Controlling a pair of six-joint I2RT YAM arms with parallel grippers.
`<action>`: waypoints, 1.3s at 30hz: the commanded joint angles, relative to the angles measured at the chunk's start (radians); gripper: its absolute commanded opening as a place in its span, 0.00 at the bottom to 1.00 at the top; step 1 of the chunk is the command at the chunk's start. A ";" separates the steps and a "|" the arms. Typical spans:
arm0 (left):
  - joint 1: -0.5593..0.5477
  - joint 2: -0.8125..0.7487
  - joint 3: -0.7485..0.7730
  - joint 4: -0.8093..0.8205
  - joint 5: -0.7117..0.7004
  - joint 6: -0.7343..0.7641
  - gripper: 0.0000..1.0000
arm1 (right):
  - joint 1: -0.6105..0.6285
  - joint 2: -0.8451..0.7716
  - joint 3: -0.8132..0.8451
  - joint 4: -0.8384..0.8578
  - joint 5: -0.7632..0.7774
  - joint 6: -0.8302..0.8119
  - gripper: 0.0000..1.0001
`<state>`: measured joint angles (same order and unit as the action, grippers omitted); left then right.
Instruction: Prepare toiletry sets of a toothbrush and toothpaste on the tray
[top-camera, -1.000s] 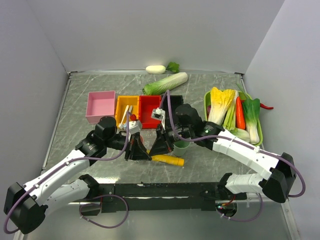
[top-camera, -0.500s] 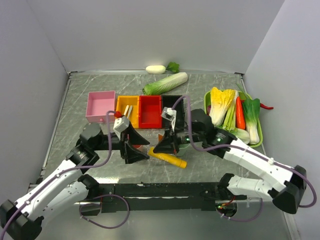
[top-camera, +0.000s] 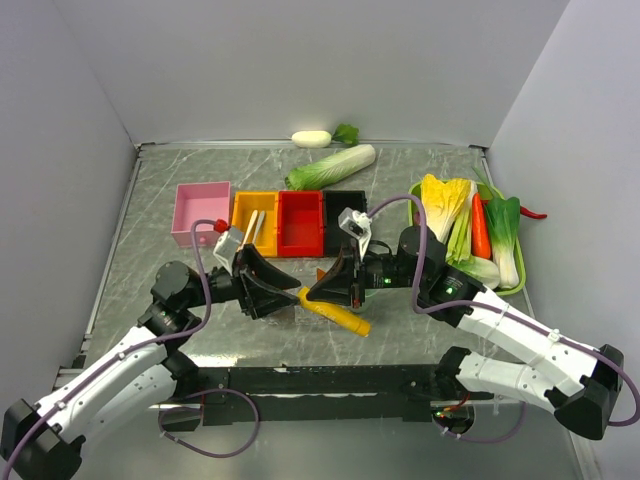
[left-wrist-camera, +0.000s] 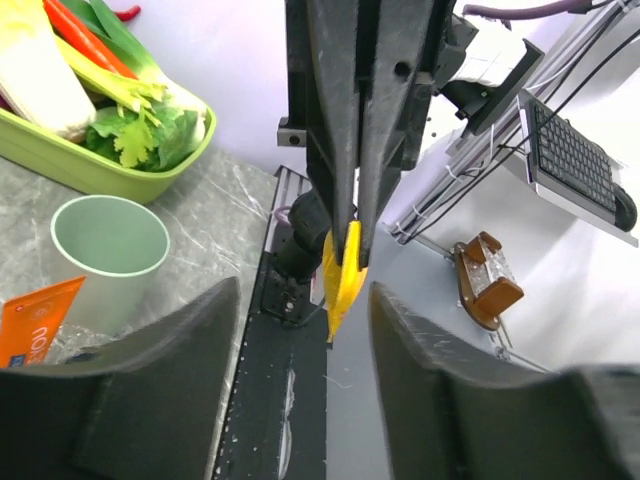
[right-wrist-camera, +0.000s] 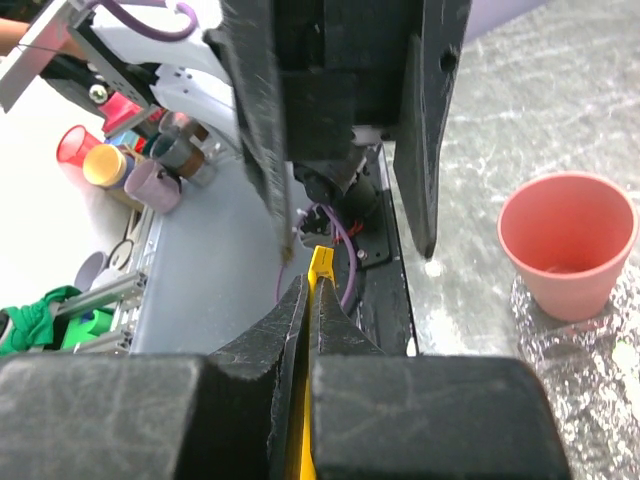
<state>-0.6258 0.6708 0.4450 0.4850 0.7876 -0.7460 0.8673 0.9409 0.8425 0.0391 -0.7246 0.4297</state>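
My right gripper (top-camera: 312, 292) is shut on one end of the yellow-orange toothpaste (top-camera: 338, 314), which slants down toward the table's front edge. In the right wrist view the tube's flat end (right-wrist-camera: 319, 264) pokes out between the closed fingers. My left gripper (top-camera: 285, 292) faces it from the left, open and holding nothing; its view shows the tube (left-wrist-camera: 343, 280) hanging from the other jaws. An orange toothpaste (left-wrist-camera: 35, 320) lies by the green cup (left-wrist-camera: 108, 250) on the clear speckled tray (left-wrist-camera: 70, 345). Two pale toothbrushes (top-camera: 252, 228) lie in the orange bin (top-camera: 240, 207).
Pink (top-camera: 201, 212), red (top-camera: 300, 222) and black (top-camera: 345, 203) bins line the back with the orange one. A pink cup (right-wrist-camera: 568, 245) stands on crinkled clear film. A green vegetable tray (top-camera: 521, 268) sits at right; a cabbage (top-camera: 330, 167) and white radish (top-camera: 311, 139) lie behind.
The left gripper has opened, let go of the yellow tube and risen. The right gripper has shut on the tube, and its arm has shifted right.
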 joint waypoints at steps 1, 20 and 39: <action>-0.029 0.047 0.014 0.075 0.007 -0.033 0.57 | 0.001 -0.013 -0.003 0.104 -0.016 0.023 0.00; -0.063 0.095 0.050 0.058 0.009 -0.004 0.16 | -0.001 -0.013 -0.002 0.067 0.013 -0.002 0.00; -0.075 0.015 0.179 -0.345 -0.255 0.152 0.01 | -0.033 -0.108 0.043 -0.179 0.292 -0.075 0.71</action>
<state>-0.6991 0.7223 0.5304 0.2729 0.6483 -0.6716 0.8532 0.9112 0.8413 -0.0990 -0.5247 0.3790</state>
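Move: The left hand hangs open just off the near end of the yellow toothpaste, which the right hand still grips near that end; the toothpaste's middle is about 7 cm to the left hand's right and 4 cm back at its height. Some 22 cm below stand the pink cup, 4 cm left and 3 ahead, and the green cup, 13 cm right and 6 ahead. From the right hand the toothpaste's middle lies 4 cm right and 3 back. Left hand edges 2 cm right, pinches the yellow toothpaste's end; right opens, easing 3 cm forward and down. ##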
